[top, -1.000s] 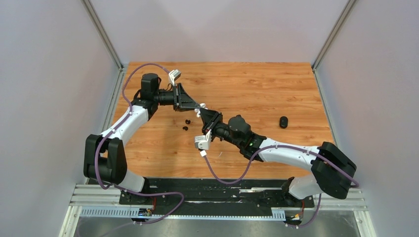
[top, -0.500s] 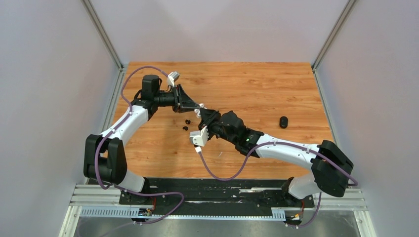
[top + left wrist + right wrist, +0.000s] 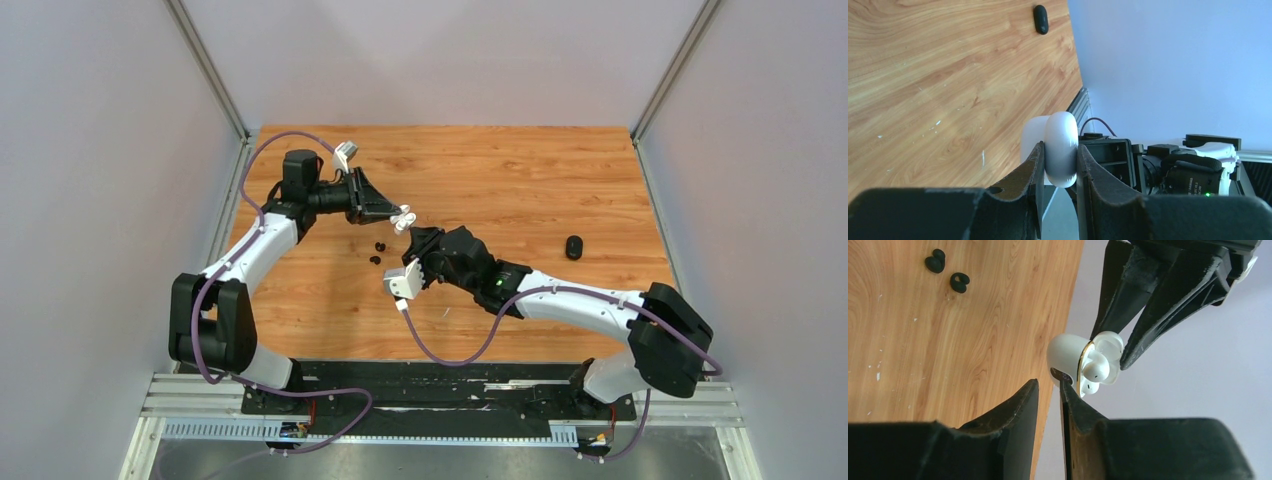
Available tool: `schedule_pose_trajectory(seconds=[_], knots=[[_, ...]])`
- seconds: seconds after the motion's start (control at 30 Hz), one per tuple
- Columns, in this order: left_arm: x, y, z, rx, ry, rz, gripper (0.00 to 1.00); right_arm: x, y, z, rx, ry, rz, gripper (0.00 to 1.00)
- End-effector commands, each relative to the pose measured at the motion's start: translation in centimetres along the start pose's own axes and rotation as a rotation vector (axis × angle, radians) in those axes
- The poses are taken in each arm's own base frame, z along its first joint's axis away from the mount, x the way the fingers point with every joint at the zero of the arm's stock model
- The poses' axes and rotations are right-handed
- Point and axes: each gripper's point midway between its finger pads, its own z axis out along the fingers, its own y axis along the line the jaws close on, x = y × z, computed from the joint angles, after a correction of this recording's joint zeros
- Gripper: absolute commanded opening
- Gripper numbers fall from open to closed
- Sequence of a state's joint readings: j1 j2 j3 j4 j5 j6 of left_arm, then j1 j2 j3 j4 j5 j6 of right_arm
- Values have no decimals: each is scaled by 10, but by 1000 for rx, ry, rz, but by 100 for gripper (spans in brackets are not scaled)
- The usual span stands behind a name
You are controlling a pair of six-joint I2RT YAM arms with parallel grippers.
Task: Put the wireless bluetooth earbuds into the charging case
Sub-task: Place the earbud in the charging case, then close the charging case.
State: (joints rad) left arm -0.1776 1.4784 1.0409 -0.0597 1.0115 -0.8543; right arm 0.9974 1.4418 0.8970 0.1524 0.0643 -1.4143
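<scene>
The white charging case (image 3: 403, 219) hangs above the table, and my left gripper (image 3: 1059, 150) is shut on its body (image 3: 1062, 152). In the right wrist view the case (image 3: 1066, 356) stands open, its lid swung toward the table side. Two white earbuds (image 3: 1096, 371) sit in the case's open half between the left gripper's black fingers (image 3: 1128, 295). My right gripper (image 3: 1048, 383) is just below the case with a narrow gap between its jaws and nothing in it. One fingertip (image 3: 1064, 386) touches the lid's edge by a dark patch.
Two small black rubber pieces (image 3: 377, 252) lie on the wooden table below the grippers; the right wrist view shows them too (image 3: 948, 271). A black oval object (image 3: 574, 247) lies to the right, seen from the left wrist as well (image 3: 1041, 19). Grey walls enclose the table.
My right wrist has rolled and pulled back slightly from the case, and its jaws have parted a little. The left gripper has shifted slightly down and left with the case.
</scene>
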Motion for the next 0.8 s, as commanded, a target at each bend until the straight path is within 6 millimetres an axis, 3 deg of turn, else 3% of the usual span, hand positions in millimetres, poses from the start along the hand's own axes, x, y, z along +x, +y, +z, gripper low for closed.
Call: schedule_pose_trajectory(seconds=[0.0,0.23,0.37,0.4,0.53,0.6,0.77], knots=[[-5,-24,-7,53,-24,105,0,-1,-13,0,24,17,21,26],[-3,-20,-7,43,-13,132,0,8,-23,-8,56,67,70,27],[4,-8,-7,27,21,222,0,12,-43,-26,73,29,337,31],[7,-8,-7,38,34,236,0,12,-48,-33,63,9,435,36],[16,-16,-11,89,88,337,0,1,-69,-66,-60,-167,889,71],[20,-20,-13,99,113,367,0,-11,-57,-76,-195,-240,984,81],[32,-22,-16,119,167,399,0,-27,-32,-71,-368,-278,1076,94]])
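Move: The open charging case, with the earbud already in it, is held by the left fingers. It sits right at their tips, about 1 cm back and 1 cm to the right of the left hand. From the empty right hand it is about 3 cm ahead, 1 cm to the left and 2 cm higher. Two black ear tips lie on the table some 19 cm below the right hand: one 6 cm left and 3 cm back, the other 8 cm left and 6 cm back. Ease the right gripper slightly down and right off the charging case, then swing it quickly up about 10 cm and some 5 cm to the right, opening the fingers almost fully and rolling the hand about 50 degrees around its finger line, clockwise seen from behind. Keep the left grip on the case; late on, draw it back 2 to 3 cm, turning clockwise and rolling its front upward. ##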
